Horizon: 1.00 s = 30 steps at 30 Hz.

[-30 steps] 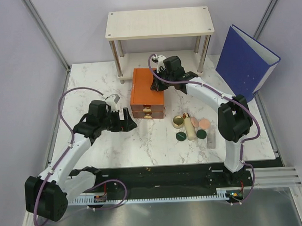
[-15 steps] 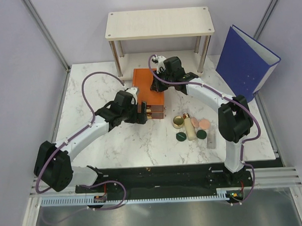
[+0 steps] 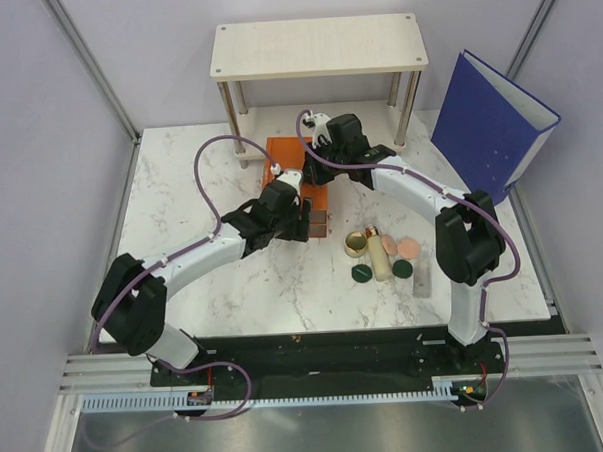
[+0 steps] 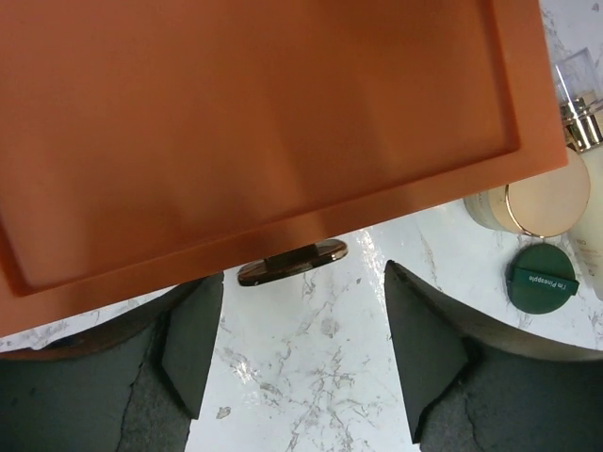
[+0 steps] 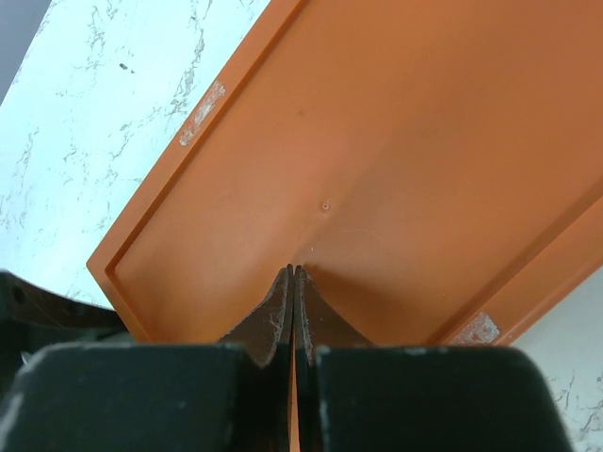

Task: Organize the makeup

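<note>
The makeup lies grouped right of the orange box of drawers: a gold compact, a cream tube, two peach discs, two green discs and a grey stick. My left gripper is at the box's front. In the left wrist view it stands open, nothing between its fingers, and a dark drawer handle sits just ahead of the gap. The compact and one green disc show at the right. My right gripper is shut, tips touching the box top.
A white four-legged shelf stands at the back of the marble table. A big blue binder leans at the back right. The left arm's purple cable arcs over the table left of the box.
My left arm has swung from the table's left side over to the front of the orange box. The right arm has stayed on the box top.
</note>
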Available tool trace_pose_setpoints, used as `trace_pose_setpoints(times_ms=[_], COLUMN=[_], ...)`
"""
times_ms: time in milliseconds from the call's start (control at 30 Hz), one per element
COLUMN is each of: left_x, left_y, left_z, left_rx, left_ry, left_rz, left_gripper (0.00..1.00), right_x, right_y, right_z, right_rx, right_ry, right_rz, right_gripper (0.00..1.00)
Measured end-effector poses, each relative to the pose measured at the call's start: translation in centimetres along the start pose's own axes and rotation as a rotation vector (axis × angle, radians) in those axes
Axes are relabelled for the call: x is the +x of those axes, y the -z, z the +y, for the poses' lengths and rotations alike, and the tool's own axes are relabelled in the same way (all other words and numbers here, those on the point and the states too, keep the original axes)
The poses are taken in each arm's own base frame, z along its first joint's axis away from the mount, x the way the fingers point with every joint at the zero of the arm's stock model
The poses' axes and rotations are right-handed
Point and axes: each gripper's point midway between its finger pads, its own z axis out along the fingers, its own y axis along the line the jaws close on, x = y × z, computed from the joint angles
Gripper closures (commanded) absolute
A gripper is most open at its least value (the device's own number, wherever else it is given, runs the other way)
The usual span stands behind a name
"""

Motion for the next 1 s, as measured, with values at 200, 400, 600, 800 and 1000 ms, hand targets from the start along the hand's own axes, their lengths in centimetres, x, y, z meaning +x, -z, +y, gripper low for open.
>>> trace_pose_setpoints(times_ms=[200, 400, 600, 800, 1000], left_x=[-0.5, -0.6, -0.5, -0.6, -0.6], left_y=[-0.7, -0.9, -1.2, -1.1, -1.1], left_z=[-0.8, -0.5, 0.3, 0.4, 0.4], left_rx=[-0.009, -0.057, -0.131, -0.146, -0.150], left_ry=[-0.009, -0.015, 0.002, 0.006, 0.004], left_rz=[-0.016, -0.020, -0.010, -0.012, -0.012], left_gripper=[0.30, 0.35, 0.62, 0.87, 0.98], right_x=[0.2, 0.2, 0.3, 0.3, 0.4], right_y=[-0.1, -0.2, -0.2, -0.3, -0.4], right_z=[0.2, 0.5, 0.6, 0.8, 0.9], right_rx=[-0.016, -0.030, -0.039, -0.053, -0.060], right_ry=[-0.009, -0.013, -0.016, -0.017, -0.018], right_rz=[0.006, 0.008, 0.009, 0.011, 0.012], right_gripper=[1.00, 1.00, 1.00, 1.00, 1.00])
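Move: The left hand's half-open fingers are already at the front of the orange drawer box, with the upper drawer's handle about 2 cm ahead, straight in line and roughly 1 cm lower. Of the makeup, the gold-lidded jar stands some 11 cm to this hand's right and 2 cm back, and the green puff 11 cm right and 7 cm back. From the right hand, on the box's top, the handle is around 9 cm back, 2 cm left and 6 cm down. The left hand eases forward a little over 1 cm to the handle under the box's front rim, first drifting about 1 cm right and then coming back left, while the wrist turns slightly, some 5 to 10 degrees, mostly counter-clockwise with its left side rising. Its fingers narrow and pinch the handle from both sides, then hold there without pulling, while the right hand keeps its shut fingertips on the box's top, creeping about 1 cm left and back. ##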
